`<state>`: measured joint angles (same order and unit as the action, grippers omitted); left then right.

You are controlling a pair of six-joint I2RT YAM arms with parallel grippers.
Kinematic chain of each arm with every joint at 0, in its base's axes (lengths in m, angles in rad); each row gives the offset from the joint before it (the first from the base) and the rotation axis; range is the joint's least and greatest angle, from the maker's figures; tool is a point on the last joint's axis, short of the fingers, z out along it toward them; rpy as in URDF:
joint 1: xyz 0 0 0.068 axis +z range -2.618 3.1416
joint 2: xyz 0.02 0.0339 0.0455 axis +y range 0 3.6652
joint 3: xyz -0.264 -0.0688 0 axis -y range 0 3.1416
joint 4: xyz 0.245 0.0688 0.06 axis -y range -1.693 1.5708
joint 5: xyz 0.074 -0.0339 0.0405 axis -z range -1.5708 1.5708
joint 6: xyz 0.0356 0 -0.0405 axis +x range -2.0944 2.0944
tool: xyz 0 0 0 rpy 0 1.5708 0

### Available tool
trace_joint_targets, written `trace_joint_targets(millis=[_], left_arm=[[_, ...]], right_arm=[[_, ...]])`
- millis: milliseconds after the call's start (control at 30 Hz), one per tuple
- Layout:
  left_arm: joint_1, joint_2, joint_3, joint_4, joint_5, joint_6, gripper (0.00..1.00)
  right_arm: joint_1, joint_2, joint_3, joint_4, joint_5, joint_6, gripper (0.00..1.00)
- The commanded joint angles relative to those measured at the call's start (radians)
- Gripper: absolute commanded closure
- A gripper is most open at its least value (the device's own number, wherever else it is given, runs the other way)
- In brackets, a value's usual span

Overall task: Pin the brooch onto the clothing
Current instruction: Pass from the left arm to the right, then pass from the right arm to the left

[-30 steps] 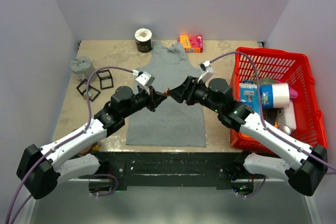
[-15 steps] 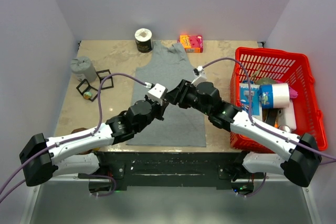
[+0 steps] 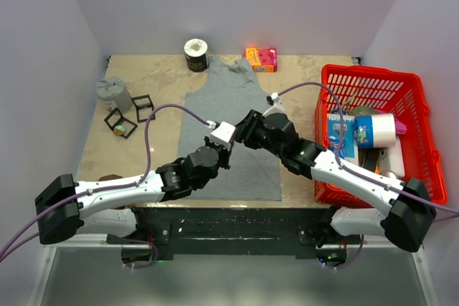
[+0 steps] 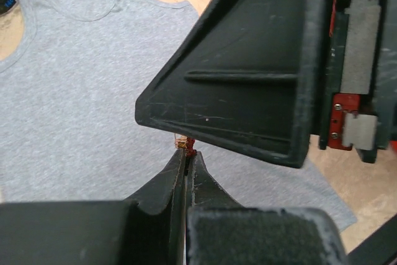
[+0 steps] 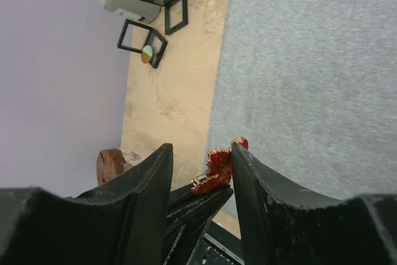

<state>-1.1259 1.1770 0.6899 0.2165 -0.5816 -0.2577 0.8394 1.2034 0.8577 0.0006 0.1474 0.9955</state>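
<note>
The clothing [image 3: 222,98] is a grey tank top lying flat in the middle of the table, also visible in the wrist views [image 4: 80,91] [image 5: 310,60]. Both grippers meet high above its middle. My left gripper [image 3: 229,150] [image 4: 188,153] is shut on the brooch [image 4: 188,146], a tiny orange-red glittery pin with a gold back. My right gripper [image 3: 241,134] [image 5: 200,150] stands open astride the brooch [image 5: 217,167] and the left fingertips [image 5: 198,206]. The brooch touches its right-hand finger only; a gap remains on the other side. From above, the grippers hide the brooch.
A red basket [image 3: 416,105] full of bottles and packs stands at the right. A pink-orange box [image 3: 261,59] and a tape roll [image 3: 196,54] sit at the back. A grey cup [image 3: 113,92] and black wire cubes [image 3: 143,107] stand at the left.
The left arm has swung nearer and rightward, still holding the brooch. The right gripper followed and its jaws have narrowed around the brooch.
</note>
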Motion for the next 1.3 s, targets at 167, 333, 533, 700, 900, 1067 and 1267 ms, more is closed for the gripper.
trace_joint_targets(millis=[167, 333, 533, 700, 900, 1067, 1267], left_arm=[[-0.048, 0.047, 0.054, 0.061, -0.113, 0.061, 1.0], [-0.057, 0.059, 0.059, 0.067, -0.129, 0.071, 1.0], [-0.058, 0.073, 0.076, 0.049, -0.135, 0.061, 1.0], [-0.058, 0.07, 0.12, -0.015, -0.12, 0.02, 0.84], [-0.052, 0.017, 0.129, -0.071, 0.0, 0.0, 0.32], [0.009, -0.102, 0.099, -0.115, 0.207, -0.053, 0.16], [0.161, -0.2, 0.079, -0.143, 0.486, -0.175, 0.15]], right_arm=[[0.007, 0.022, -0.008, -0.033, 0.093, 0.0, 0.66], [0.012, 0.039, 0.001, -0.051, 0.104, -0.014, 0.77], [0.013, 0.044, -0.008, -0.051, 0.115, -0.023, 1.0], [0.012, 0.035, -0.025, -0.048, 0.127, -0.037, 1.0], [-0.013, -0.043, -0.057, -0.005, 0.118, -0.126, 1.0], [-0.101, -0.146, -0.126, 0.137, 0.009, -0.199, 1.0], [-0.178, -0.268, -0.174, 0.205, -0.17, -0.328, 1.0]])
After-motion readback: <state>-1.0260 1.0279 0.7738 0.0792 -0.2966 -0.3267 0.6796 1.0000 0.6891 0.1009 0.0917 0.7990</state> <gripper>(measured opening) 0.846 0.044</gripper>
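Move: The brooch is still pinched at the left fingertips, about 2 cm ahead of the left hand and 1 cm to its right. It already sits between the right hand's half-open fingers, roughly 1 cm ahead of that hand and 1 cm below. The clothing's middle lies some 6 cm ahead of the right hand and 18 cm below; beyond it the orange box stands about 30 cm ahead and 8 cm right. The red basket's middle is roughly 45 cm right, level. The right fingers shut on the brooch while both hands sink 2 to 3 cm together, and only then do the left fingers open wide and let it go. The right hand, keeping its pinch, dips a little further, then draws off about 6 cm to the right, rising some 5 cm; the freed left hand lifts about 8 cm. ##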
